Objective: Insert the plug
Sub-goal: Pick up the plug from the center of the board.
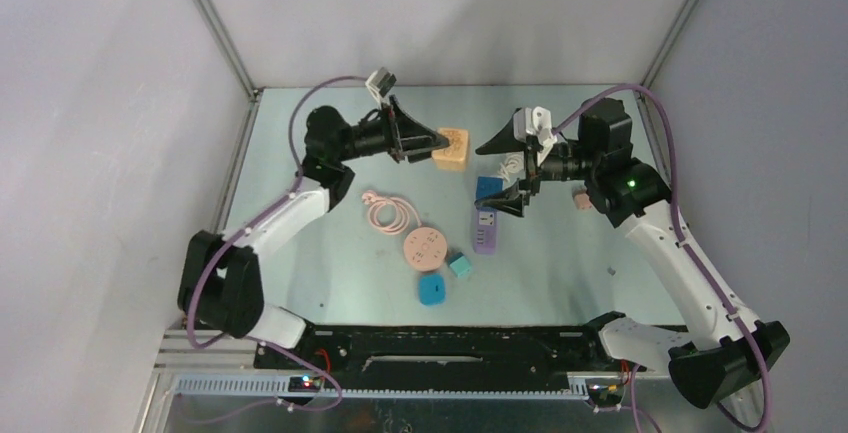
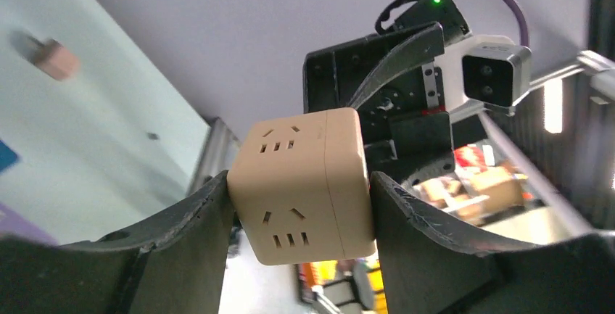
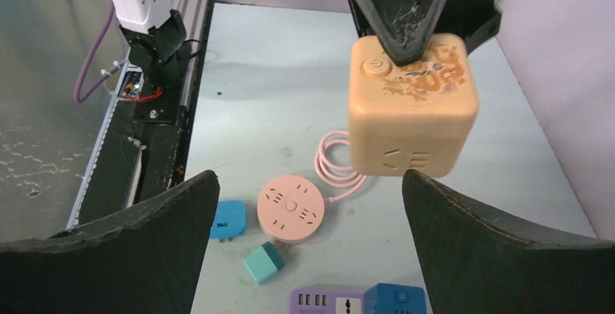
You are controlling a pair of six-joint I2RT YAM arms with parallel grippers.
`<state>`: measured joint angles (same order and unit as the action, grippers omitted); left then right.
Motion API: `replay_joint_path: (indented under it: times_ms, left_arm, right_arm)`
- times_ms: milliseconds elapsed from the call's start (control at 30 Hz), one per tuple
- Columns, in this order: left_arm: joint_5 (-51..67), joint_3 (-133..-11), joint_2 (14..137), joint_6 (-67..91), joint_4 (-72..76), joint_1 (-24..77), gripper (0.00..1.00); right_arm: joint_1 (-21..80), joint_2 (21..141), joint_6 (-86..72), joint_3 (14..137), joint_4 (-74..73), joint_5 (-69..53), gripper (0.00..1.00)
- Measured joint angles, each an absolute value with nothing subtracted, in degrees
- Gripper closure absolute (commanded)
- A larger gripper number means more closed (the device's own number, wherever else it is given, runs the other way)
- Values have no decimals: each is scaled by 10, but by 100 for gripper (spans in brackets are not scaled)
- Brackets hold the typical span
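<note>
My left gripper point(image 2: 303, 180) is shut on a tan cube socket point(image 2: 304, 183), held above the table at the back middle point(image 1: 451, 148). The cube's slotted faces point at the right arm. My right gripper point(image 3: 310, 176) stands wide open and holds nothing, facing the cube socket point(image 3: 411, 107) from the right point(image 1: 500, 173). On the table below lie a blue plug point(image 3: 229, 218) and a small teal plug point(image 3: 263, 262). I cannot tell which one is the task's plug.
A round pink socket point(image 1: 426, 247) with a coiled pink cable point(image 1: 385, 211) lies mid-table. A purple power strip point(image 1: 486, 228) with a blue cube point(image 1: 488, 188) sits under the right gripper. A small pink block point(image 1: 580, 198) lies by the right arm. Walls close three sides.
</note>
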<state>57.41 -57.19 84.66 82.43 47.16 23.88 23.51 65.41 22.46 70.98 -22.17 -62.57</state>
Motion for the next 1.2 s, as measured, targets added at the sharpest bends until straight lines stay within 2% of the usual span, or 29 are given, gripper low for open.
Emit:
replay_joint_path:
  times_ms: [100, 300, 400, 600, 867, 1200]
  left_arm:
    - [564, -634, 823, 679, 301, 239, 81]
    - [518, -825, 830, 271, -229, 239, 84]
    - [493, -841, 820, 123, -393, 239, 84]
    - [515, -786, 778, 23, -483, 246, 81]
    - [574, -762, 771, -76, -569, 309, 78]
    - [599, -762, 783, -92, -594, 357, 78]
  right_arm:
    - [235, 654, 228, 710, -222, -621, 0]
    - [234, 650, 254, 710, -232, -623, 0]
    - [234, 644, 281, 710, -245, -630, 0]
    - [252, 630, 400, 710, -303, -642, 0]
    - [342, 633, 544, 710, -394, -646, 0]
    - [455, 682, 641, 700, -456, -599, 0]
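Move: The beige plug, held in the left fingers, lies about 5 cm ahead of the right hand, 6 cm to its left and nearly level. From the left hand, the open right gripper is some 5 cm back and 6 cm to the right. The pink round socket lies 8 cm back, 4 cm left and 28 cm below the left hand, the teal block 11 cm back and 3 cm right. The purple strip sits 2 cm ahead, 3 cm right and 28 cm below the right hand. The plug, still gripped, is swept back about 15 cm and down 10 by the left hand, drifting a little left, after a small forward start; the left fingers swing from pointing right to down and back. The right hand waits briefly, then follows back, down and left towards the plug, turning some 30 degrees counter-clockwise, fingers wide open. ##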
